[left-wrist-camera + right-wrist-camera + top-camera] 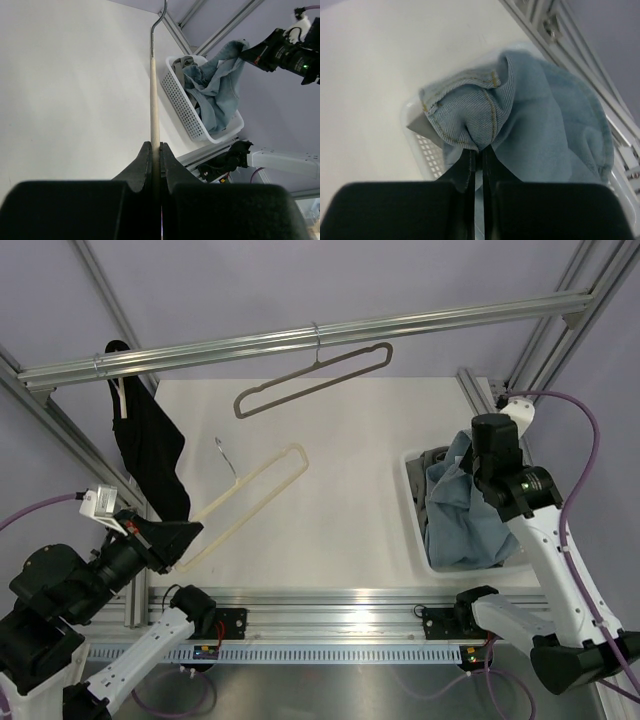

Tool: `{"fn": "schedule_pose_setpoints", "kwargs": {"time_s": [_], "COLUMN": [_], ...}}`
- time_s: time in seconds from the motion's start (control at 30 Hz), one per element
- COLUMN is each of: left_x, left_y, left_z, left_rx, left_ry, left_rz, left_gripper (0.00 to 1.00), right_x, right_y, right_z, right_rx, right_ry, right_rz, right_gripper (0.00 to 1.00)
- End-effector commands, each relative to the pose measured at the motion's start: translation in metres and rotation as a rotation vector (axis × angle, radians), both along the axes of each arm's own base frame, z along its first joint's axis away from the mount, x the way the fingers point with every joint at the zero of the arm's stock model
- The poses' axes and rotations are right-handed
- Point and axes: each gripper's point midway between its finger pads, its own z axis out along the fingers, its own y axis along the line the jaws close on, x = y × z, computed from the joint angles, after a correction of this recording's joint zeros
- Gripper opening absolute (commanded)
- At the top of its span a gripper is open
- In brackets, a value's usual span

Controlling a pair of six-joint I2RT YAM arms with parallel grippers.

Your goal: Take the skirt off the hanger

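The grey-taupe hanger (310, 380) hangs bare by its wire hook from the overhead rail. A fold of dark grey fabric (432, 468) shows in the basket under the jeans; it looks like the skirt, mostly hidden. My left gripper (185, 540) (155, 147) is shut on the end of a paler cream hanger (250, 495) (154, 100), which slants up over the table. My right gripper (480, 478) (480, 150) is shut on a bunched fold of the light blue jeans (465, 515) (485, 115) above the basket.
A white perforated basket (412, 510) (180, 105) stands at the table's right side with the jeans draped in it. A black garment (150, 455) hangs from the left end of the rail (450, 318). Aluminium frame posts stand at the corners.
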Motion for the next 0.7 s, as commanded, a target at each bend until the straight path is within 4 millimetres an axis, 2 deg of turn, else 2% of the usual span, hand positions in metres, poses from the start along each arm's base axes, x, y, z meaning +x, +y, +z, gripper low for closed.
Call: {"fn": "schedule_pose_setpoints", "kwargs": {"time_s": [0.0, 0.13, 0.2, 0.23, 0.27, 0.3, 0.37, 0.4, 0.43, 0.47, 0.57, 0.6, 0.67], "left_x": [0.002, 0.009, 0.013, 0.014, 0.010, 0.015, 0.010, 0.010, 0.010, 0.010, 0.016, 0.016, 0.023], "left_y": [-0.008, -0.021, -0.036, -0.043, -0.050, -0.058, -0.070, -0.074, -0.077, -0.078, -0.084, -0.085, -0.097], "left_z": [0.018, 0.021, 0.022, 0.026, 0.028, 0.028, 0.039, 0.043, 0.056, 0.060, 0.077, 0.088, 0.094], "left_rx": [-0.035, 0.019, 0.055, 0.060, 0.077, 0.093, 0.087, 0.080, 0.062, 0.060, 0.067, 0.059, 0.056], "left_ry": [-0.064, -0.056, -0.056, -0.074, -0.095, -0.088, -0.147, -0.169, -0.223, -0.245, -0.294, -0.323, -0.329], "left_rz": [-0.035, -0.093, -0.170, -0.203, -0.267, -0.298, -0.389, -0.406, -0.421, -0.430, -0.446, -0.448, -0.491], "left_gripper": [0.00, 0.00, 0.00, 0.00, 0.00, 0.00, 0.00, 0.00, 0.00, 0.00, 0.00, 0.00, 0.00], "right_x": [-0.006, -0.017, -0.021, -0.022, -0.022, -0.022, -0.025, -0.025, -0.028, -0.029, -0.032, -0.033, -0.039], "right_y": [-0.009, 0.010, 0.014, 0.015, 0.015, 0.016, 0.017, 0.019, 0.021, 0.021, 0.027, 0.029, 0.029], "right_z": [-0.082, -0.148, -0.163, -0.165, -0.164, -0.160, -0.152, -0.144, -0.139, -0.129, -0.103, -0.089, -0.073], "right_rx": [0.061, 0.109, 0.120, 0.123, 0.124, 0.120, 0.125, 0.127, 0.136, 0.144, 0.176, 0.192, 0.205], "right_ry": [0.231, 0.476, 0.520, 0.521, 0.514, 0.505, 0.497, 0.483, 0.485, 0.456, 0.384, 0.339, 0.291], "right_rz": [-0.104, -0.056, -0.042, -0.034, -0.027, -0.013, 0.009, 0.028, 0.045, 0.054, 0.098, 0.113, 0.127], "right_gripper": [0.01, 0.08, 0.20, 0.26, 0.45, 0.57, 0.70, 0.84, 0.89, 0.99, 0.99, 1.00, 0.99]}}
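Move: The right gripper holds the denim skirt above the basket, whose middle is about 24 cm below and 7 cm to its right, roughly level fore and aft; the grey skirt already lies in it, at much the same spot. The left gripper has the empty cream hanger; the rail runs about 28 cm ahead and 5 cm higher, the grey hanger some 31 cm ahead and 20 cm right, the black garment around 20 cm ahead and 10 cm left. Drop the right gripper about 17 cm towards the basket, tipping its fingers some 30 degrees downward, open wide near the bottom to let go of the denim skirt, then rise clear, easing slightly back and left. Meanwhile, keep the cream hanger pinched in the left gripper and swing it right towards the grey hanger, turning clockwise, a little forward, lifting at the end. ##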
